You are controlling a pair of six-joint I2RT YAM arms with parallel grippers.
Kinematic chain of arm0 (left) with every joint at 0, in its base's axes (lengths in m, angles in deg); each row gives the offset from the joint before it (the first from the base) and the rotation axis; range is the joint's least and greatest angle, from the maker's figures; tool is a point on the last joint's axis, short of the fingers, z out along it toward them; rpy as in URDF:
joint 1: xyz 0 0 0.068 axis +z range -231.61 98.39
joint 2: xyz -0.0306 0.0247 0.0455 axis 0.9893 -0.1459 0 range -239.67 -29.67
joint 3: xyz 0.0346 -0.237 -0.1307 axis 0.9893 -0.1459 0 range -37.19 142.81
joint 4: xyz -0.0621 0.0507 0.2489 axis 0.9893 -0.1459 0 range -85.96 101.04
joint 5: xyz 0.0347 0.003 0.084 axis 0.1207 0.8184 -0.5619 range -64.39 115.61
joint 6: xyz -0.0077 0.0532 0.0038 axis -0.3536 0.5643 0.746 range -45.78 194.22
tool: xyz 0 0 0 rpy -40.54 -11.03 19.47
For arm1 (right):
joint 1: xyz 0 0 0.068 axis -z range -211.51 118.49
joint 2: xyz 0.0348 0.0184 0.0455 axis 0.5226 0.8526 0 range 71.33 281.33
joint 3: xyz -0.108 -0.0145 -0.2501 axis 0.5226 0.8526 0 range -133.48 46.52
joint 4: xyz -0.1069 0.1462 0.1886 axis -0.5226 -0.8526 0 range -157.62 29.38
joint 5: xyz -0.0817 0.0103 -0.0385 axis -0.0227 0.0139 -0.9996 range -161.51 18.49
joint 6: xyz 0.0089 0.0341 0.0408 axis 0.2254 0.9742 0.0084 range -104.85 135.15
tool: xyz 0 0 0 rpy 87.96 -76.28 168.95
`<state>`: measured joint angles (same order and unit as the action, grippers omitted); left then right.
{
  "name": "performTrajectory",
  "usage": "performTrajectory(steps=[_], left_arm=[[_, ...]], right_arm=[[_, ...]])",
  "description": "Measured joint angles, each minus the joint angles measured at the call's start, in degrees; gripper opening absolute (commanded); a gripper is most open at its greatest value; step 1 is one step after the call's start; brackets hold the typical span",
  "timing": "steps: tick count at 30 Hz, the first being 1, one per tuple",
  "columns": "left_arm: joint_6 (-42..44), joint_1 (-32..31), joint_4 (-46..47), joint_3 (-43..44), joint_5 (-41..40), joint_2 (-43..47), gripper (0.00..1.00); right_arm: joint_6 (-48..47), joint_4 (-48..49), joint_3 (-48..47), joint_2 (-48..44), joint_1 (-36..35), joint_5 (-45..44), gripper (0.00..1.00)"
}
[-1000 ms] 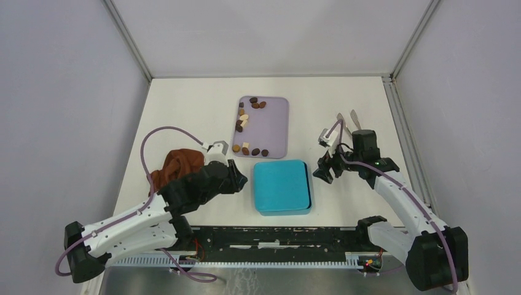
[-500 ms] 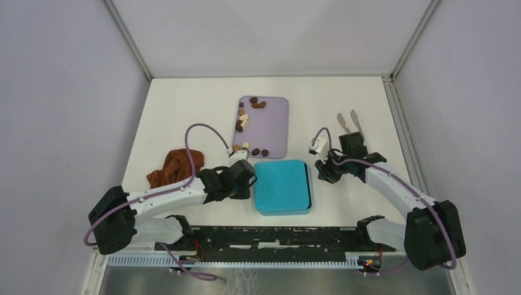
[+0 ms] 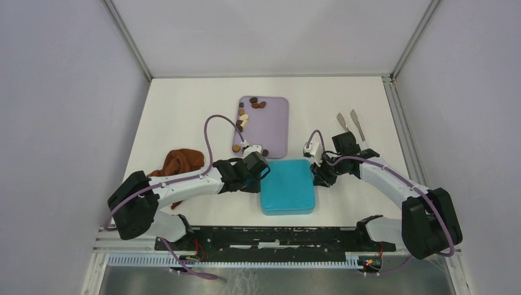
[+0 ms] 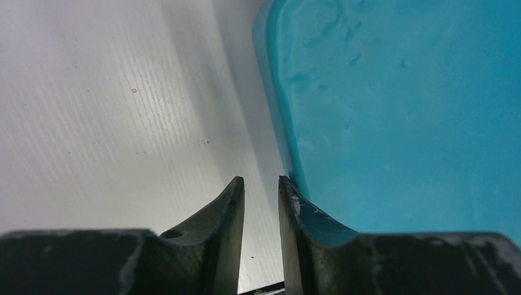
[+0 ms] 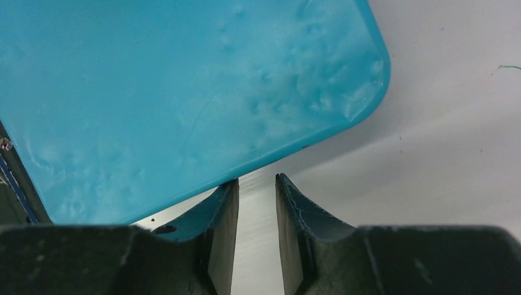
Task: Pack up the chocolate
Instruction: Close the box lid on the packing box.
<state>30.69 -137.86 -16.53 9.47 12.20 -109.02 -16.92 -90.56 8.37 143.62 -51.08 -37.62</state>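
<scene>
The chocolate [image 3: 244, 120] lies as several small brown and cream pieces on a lilac tray [image 3: 276, 126]. Below the tray sits the closed teal box [image 3: 287, 186], slightly turned. My left gripper [image 3: 260, 176] is at the box's left edge. In the left wrist view the gripper [image 4: 261, 180] stands narrowly open over bare table, its right finger [image 4: 293, 206] against the box [image 4: 399, 92]. My right gripper [image 3: 320, 176] is at the box's right edge. In the right wrist view this gripper [image 5: 257, 179] is also narrowly open and empty, its left finger [image 5: 222, 203] at the box's rim [image 5: 184, 92].
A reddish-brown cloth [image 3: 179, 162] is bunched on the table to the left, behind the left arm. Two metal utensils [image 3: 350, 123] lie at the right, beyond the right arm. Grey walls close in the table on three sides.
The left arm came down and moved slightly right at the box's left edge. The right gripper narrowed and came in to the box's right edge. The box's lid slid right, closing the gap at its right edge.
</scene>
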Motion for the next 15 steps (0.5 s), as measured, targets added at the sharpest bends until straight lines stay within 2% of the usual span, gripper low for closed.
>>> performTrajectory(steps=[3,6,11,15], left_arm=[[0.4,0.0,-0.1,0.4,0.0,-1.7,0.35],[0.4,0.0,0.2,0.7,0.0,-2.0,0.37],[0.4,-0.1,0.4,1.0,-0.3,-1.9,0.38],[0.4,-0.1,0.2,1.1,-0.9,-1.6,0.39]], right_arm=[[0.0,-0.5,0.0,0.0,0.0,-0.8,0.37],[0.2,-0.5,0.0,-0.7,-0.1,-4.7,0.44],[-1.4,-1.1,-0.9,-7.4,1.7,-11.4,0.56],[-8.0,-4.7,-5.2,-12.3,2.0,-6.7,0.55]])
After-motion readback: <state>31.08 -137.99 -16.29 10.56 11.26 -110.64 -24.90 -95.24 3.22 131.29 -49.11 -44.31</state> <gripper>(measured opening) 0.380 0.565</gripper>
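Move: I have both closed-lid sides in hand's reach: the box lid's middle lies about 8 cm to the right of my left hand and 1 cm farther out, and about 8 cm to the left of my right hand and 1 cm nearer, roughly 1 cm below each. The purple tray sits some 17 cm straight ahead of my left hand. The spatulas lie about 15 cm ahead of my right hand and 11 cm to its right. I bring my right hand free of the lid's right edge, first outward to the right and forward, then mostly up, ending about 6.5 cm higher while its fingertips swing forward some 20 degrees and its fingers open partway. My left hand stays low with a finger against the lid's left edge, its opening practically unchanged. ##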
